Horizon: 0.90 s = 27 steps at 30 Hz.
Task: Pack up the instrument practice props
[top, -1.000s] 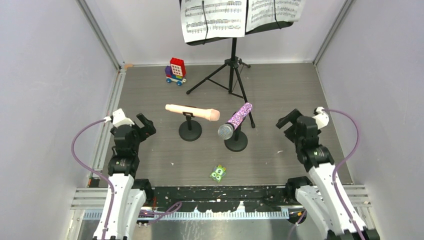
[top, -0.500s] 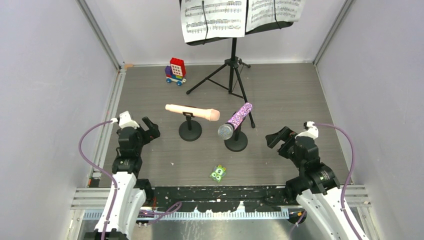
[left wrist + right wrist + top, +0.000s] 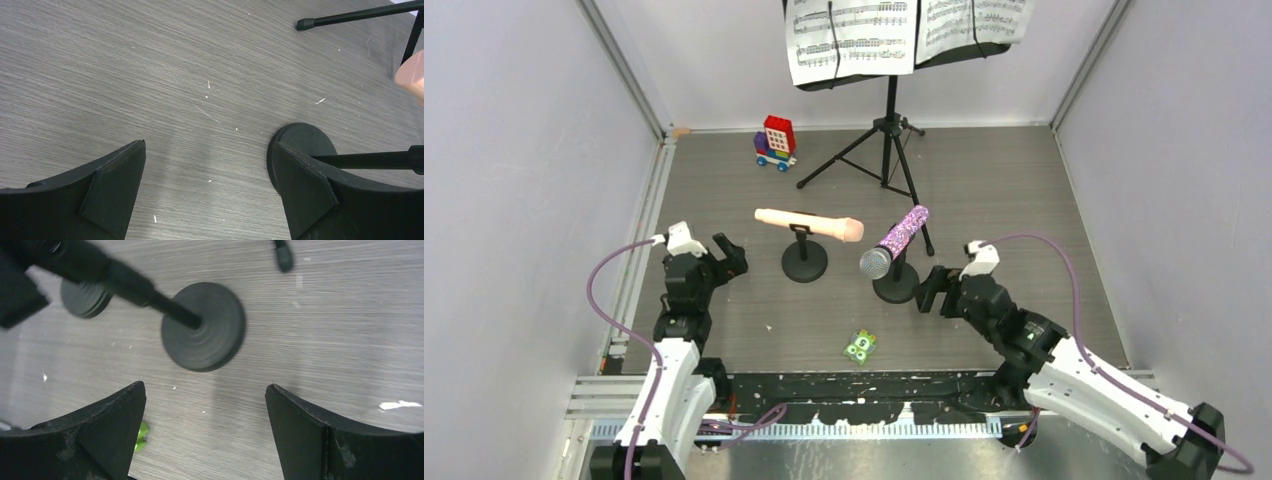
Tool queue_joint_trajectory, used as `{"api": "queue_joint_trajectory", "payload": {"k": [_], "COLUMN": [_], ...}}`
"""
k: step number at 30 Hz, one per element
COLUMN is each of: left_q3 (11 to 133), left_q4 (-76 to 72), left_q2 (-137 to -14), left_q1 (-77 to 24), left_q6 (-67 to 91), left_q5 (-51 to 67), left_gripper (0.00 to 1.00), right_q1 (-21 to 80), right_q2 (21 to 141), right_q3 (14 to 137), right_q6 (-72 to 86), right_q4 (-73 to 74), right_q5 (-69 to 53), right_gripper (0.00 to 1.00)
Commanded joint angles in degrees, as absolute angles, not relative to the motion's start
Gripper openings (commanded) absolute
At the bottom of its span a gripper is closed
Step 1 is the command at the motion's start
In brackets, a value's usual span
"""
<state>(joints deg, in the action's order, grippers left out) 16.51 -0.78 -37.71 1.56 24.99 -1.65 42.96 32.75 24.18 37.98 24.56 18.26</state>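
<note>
The black music desk (image 3: 894, 62) with white sheet-music pages (image 3: 854, 35) stands on tripod legs (image 3: 889, 150) at the back. The pink microphone (image 3: 809, 224) lies across a round-based mount (image 3: 805, 264); the purple-glitter microphone (image 3: 896, 240) rests tilted on the other mount (image 3: 896, 287). My left gripper (image 3: 724, 258) is open and empty, left of the pink microphone's mount, whose base shows in the left wrist view (image 3: 305, 145). My right gripper (image 3: 932, 290) is open and empty, just right of the purple microphone's mount, whose base shows in the right wrist view (image 3: 205, 335).
A red-blue toy brick vehicle (image 3: 775, 142) sits at the back left. A small green square piece (image 3: 860, 346) lies near the front edge, and part of it shows in the right wrist view (image 3: 142, 432). Grey walls close in both sides. A tripod foot (image 3: 284, 257) is near the purple microphone's mount.
My right arm has swung left and lower, bringing its gripper up to the purple microphone's mount. My left gripper has edged right toward the pink microphone's mount.
</note>
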Motion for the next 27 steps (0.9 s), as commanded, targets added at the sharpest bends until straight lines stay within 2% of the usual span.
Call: {"api": "queue_joint_trajectory", "payload": {"k": [1,5,8,12,17,23,27], "left_q3": [16.4,16.3,16.2,16.0,16.2,16.2,16.6], "left_q4": [-5.3,-5.4,-4.9,-5.4,-5.5,-6.4,-7.2], "left_q2": [-37.7,-37.9,-38.0,-38.0,-38.7,-39.7,-41.3], "left_q1": [1.4,1.4,1.5,1.5,1.4,1.5,1.4], "left_q6": [24.0,24.0,24.1,24.3,24.3,24.3,24.3], "left_q5": [-1.8,-1.9,-1.5,-1.1,-0.5,-0.2,-0.2], "left_gripper": [1.00,1.00,1.00,1.00,1.00,1.00,1.00], "right_q1": [52.7,57.6,57.6,57.6,57.7,57.7,57.6], "right_q2": [31.2,29.2,31.5,38.5,48.5,59.5,65.6], "right_q3": [18.2,10.3,8.7,9.0,8.0,9.1,10.1], "right_q6": [32.0,25.9,23.1,20.6,18.0,15.6,15.7], "right_q4": [5.3,-14.1,-19.2,-24.9,-36.8,-47.2,-53.1], "right_q5": [26.7,28.4,29.8,30.2,30.2,30.0,31.7], "right_gripper": [0.94,0.96,0.95,0.86,0.83,0.70,0.68]}}
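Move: The stand under the purple microphone has its stem roughly 11 cm ahead of the right hand and 10 cm to its left, its middle about 4 cm lower. The purple microphone sits on top, some 12 cm ahead, 10 cm left and 4 cm above the hand. The green toy lies about 17 cm left and 2 cm back, 10 cm down. From the left hand, that stand is some 31 cm to the right and 2 cm ahead, 4 cm lower. Swing the right gripper left about 8 cm towards the stem of the purple microphone's stand, drawing back a centimetre at first, then pushing forward some 4 cm and sinking slightly at the end. Meanwhile tip the fingers up some 25 degrees to nearly level, turn them a little counter-clockwise, and narrow them by about a quarter, stopping short of the stem. ##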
